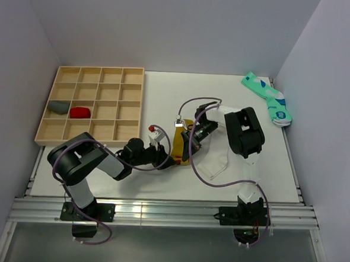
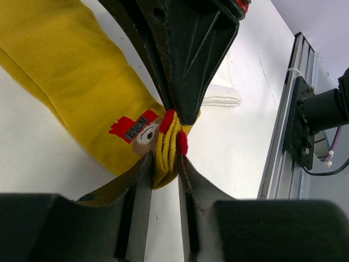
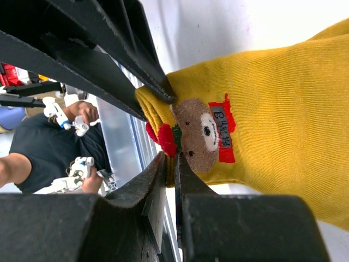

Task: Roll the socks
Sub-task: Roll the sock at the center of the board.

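The mustard-yellow sock [image 1: 185, 131] lies mid-table; its cuff carries a bear patch with a red-and-white mark [image 2: 133, 130] [image 3: 210, 134]. My left gripper [image 2: 165, 164] [image 1: 168, 160] is closing on the folded cuff edge, which fills the gap between its fingers. My right gripper [image 3: 175, 164] [image 1: 186, 145] is shut on the same cuff just beside it; in the left wrist view its black fingers [image 2: 185, 71] come down from above onto the sock. The white sock [image 1: 214, 164] [image 2: 221, 98] lies flat on the table to the right of the yellow one, under my right arm.
A wooden compartment tray [image 1: 95, 72] stands at the back left, holding a grey bundle [image 1: 59, 106] and a red bundle [image 1: 80, 112]. Teal patterned socks [image 1: 269, 100] lie at the far right. The aluminium rail [image 2: 283, 136] runs along the table's near edge.
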Tool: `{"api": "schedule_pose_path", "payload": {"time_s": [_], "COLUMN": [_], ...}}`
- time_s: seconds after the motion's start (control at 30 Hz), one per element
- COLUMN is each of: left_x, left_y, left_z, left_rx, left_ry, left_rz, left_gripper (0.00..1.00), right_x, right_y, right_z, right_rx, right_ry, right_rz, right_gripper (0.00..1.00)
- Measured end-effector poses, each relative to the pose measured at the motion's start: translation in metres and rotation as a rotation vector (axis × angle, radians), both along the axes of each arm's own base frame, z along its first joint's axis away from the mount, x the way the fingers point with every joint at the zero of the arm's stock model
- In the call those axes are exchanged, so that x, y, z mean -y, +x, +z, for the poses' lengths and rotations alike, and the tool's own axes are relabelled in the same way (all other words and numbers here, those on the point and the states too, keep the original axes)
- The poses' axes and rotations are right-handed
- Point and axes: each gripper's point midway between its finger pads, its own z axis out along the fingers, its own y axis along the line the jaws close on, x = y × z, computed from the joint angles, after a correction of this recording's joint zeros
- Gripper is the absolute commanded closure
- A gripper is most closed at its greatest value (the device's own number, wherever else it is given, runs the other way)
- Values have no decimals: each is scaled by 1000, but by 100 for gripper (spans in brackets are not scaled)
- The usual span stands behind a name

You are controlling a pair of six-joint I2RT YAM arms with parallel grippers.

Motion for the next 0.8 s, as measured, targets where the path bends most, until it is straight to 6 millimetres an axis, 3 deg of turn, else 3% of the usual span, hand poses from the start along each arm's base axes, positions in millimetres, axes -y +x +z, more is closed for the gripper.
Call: {"api": "schedule_pose_path", "payload": {"time_s": [0.13,0.27,0.43,0.47,0.57,0.8], "left_x": [4,8,13,14,16,14], "left_y": [1,2,2,3,5,-1], "left_z": [-1,-3,-11,-12,-15,-25], "left_rx": [-9,-29,-91,-101,-148,-300], "left_ry": [10,30,83,92,113,165], "left_rz": [-4,-6,-11,-9,5,38], "left_gripper": [78,100,100,100,100,100], "right_x": [1,3,10,12,17,24], "right_y": [0,0,-5,-5,1,33], "right_z": [-1,-7,-19,-20,-18,7], "right_rx": [-2,-2,22,45,138,419], "right_ry": [-2,-12,-71,-86,-130,-172], "right_rz": [-5,-17,-51,-60,-88,-191], "right_gripper": [100,100,76,68,56,52]}}
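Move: The rolled end of the yellow sock lies between the left fingers, its middle about 2 cm to that hand's right, level fore and aft and 1 cm lower. The right fingers still pinch it; from them its middle is some 2 cm left and 1 cm back, 1 cm lower. The white sock lies about 12 cm right of the right hand and 2 cm ahead, some 2 cm lower. Left fingers pinch the roll, sinking about 2.5 cm; right hand dips, lets go, withdraws forward, up and right. ##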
